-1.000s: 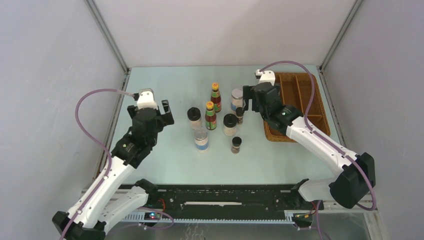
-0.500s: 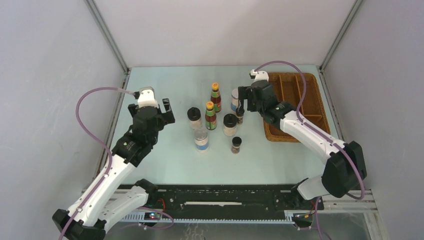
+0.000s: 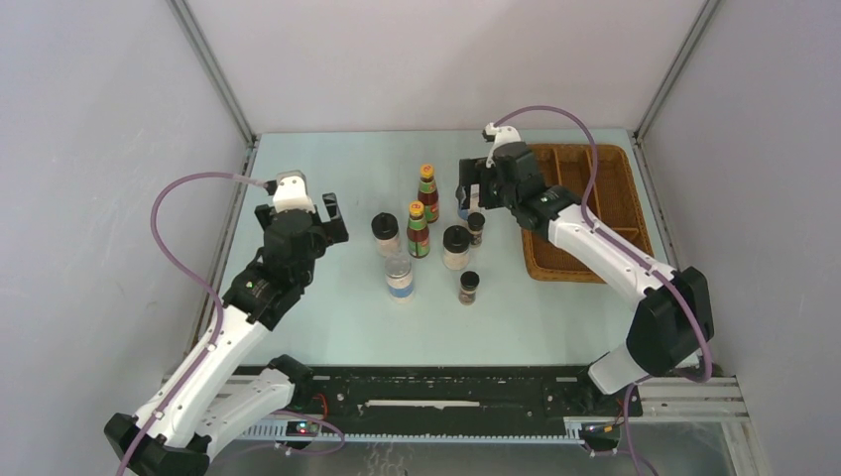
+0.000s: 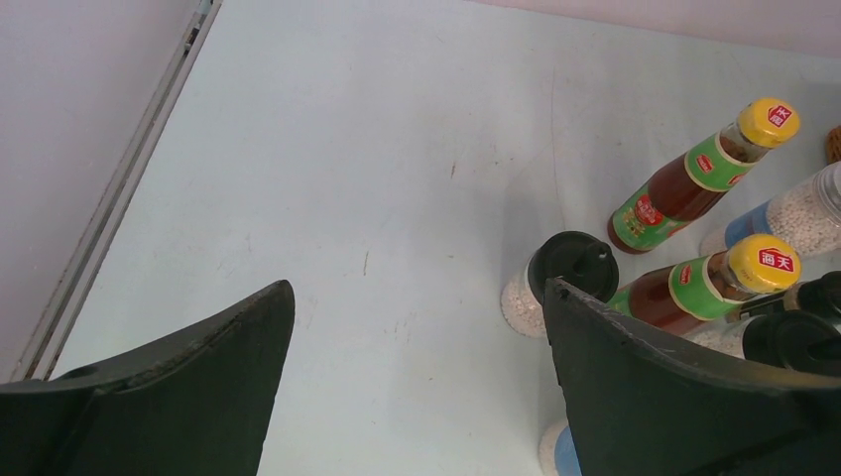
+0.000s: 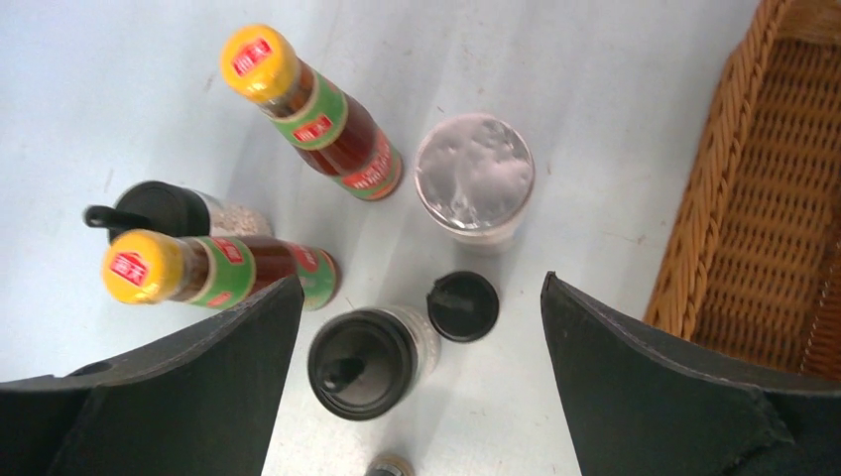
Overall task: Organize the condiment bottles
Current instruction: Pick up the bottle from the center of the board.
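The condiment bottles stand upright mid-table: two red sauce bottles [image 3: 427,191] [image 3: 418,230], two black-lidded jars [image 3: 385,234] [image 3: 455,246], two blue-label jars [image 3: 399,275] and two tiny dark jars [image 3: 476,227] [image 3: 469,287]. My right gripper [image 3: 482,192] hovers open above the cluster. In the right wrist view the right gripper [image 5: 421,281] has a silver-lidded jar [image 5: 474,177], a tiny dark jar [image 5: 462,305] and a black-lidded jar [image 5: 367,359] below its gap. My left gripper [image 3: 298,211] is open to the left of the bottles, and the left gripper [image 4: 417,288] holds nothing over bare table.
The brown wicker divided tray [image 3: 595,203] sits at the right side of the table, its rim [image 5: 764,198] close to the right gripper. Grey walls enclose the table on the left, back and right.
My right gripper has moved left, off the tray's edge, to above the silver-lidded jar and the bottles. The left arm has barely moved.
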`<state>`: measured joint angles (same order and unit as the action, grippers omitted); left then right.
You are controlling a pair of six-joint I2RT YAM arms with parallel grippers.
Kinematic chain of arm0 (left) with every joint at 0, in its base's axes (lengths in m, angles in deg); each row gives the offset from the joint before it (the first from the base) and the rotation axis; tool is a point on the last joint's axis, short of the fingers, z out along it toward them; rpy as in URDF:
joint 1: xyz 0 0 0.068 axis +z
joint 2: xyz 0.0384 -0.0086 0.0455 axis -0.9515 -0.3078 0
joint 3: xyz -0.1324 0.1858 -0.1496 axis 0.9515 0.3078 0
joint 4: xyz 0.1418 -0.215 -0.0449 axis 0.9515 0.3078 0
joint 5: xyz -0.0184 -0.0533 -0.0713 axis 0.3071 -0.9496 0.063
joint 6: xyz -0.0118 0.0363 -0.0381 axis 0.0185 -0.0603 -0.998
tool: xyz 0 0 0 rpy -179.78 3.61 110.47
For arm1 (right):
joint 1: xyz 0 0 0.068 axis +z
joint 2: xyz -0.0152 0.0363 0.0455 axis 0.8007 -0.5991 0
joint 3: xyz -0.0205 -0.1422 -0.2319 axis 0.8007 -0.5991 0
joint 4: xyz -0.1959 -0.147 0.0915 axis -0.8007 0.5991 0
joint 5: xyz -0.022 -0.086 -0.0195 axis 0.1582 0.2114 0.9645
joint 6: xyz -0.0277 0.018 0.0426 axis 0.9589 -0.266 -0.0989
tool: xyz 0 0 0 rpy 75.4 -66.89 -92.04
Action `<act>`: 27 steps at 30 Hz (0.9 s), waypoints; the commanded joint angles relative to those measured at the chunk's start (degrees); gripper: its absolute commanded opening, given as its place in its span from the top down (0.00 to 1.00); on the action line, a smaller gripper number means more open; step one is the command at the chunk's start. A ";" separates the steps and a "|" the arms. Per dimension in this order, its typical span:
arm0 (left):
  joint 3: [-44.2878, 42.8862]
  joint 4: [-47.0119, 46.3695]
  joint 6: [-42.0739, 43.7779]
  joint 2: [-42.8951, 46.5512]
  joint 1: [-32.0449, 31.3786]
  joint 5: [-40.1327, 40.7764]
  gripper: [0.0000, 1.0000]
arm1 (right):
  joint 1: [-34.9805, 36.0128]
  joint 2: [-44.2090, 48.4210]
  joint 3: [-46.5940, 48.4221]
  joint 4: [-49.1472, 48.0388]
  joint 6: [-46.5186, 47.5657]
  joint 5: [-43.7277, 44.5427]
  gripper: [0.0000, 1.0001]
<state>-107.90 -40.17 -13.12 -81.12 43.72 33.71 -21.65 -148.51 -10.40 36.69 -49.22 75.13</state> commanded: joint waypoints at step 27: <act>2.68 -6.37 -4.02 3.98 -0.29 -4.09 0.00 | 4.81 -16.26 22.16 4.27 10.39 -2.71 0.02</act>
<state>-107.00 -43.99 -15.81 -77.86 43.70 30.51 -17.43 -163.53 8.31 41.63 -41.42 72.88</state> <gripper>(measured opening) 0.996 0.982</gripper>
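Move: The far sauce bottle is about 11 cm to the left of my right hand and 6 cm ahead, its middle some 11 cm lower. The near sauce bottle stands about 9 cm nearer me than it and 2 cm farther left. A clear-lidded jar is about 6 cm ahead of my right hand and 2 cm left; the small black-capped shaker is roughly straight below. From my left hand the far bottle lies about 16 cm ahead, 21 cm right. I carry my open, empty right hand about 7 cm left and half as far forward, towards the far sauce bottle, rising some 3 cm at first and then sinking back almost to the starting height. On the way I swing the fingers about 10 degrees counter-clockwise and keep them wide. My left hand just lifts about 2 cm, still open. ##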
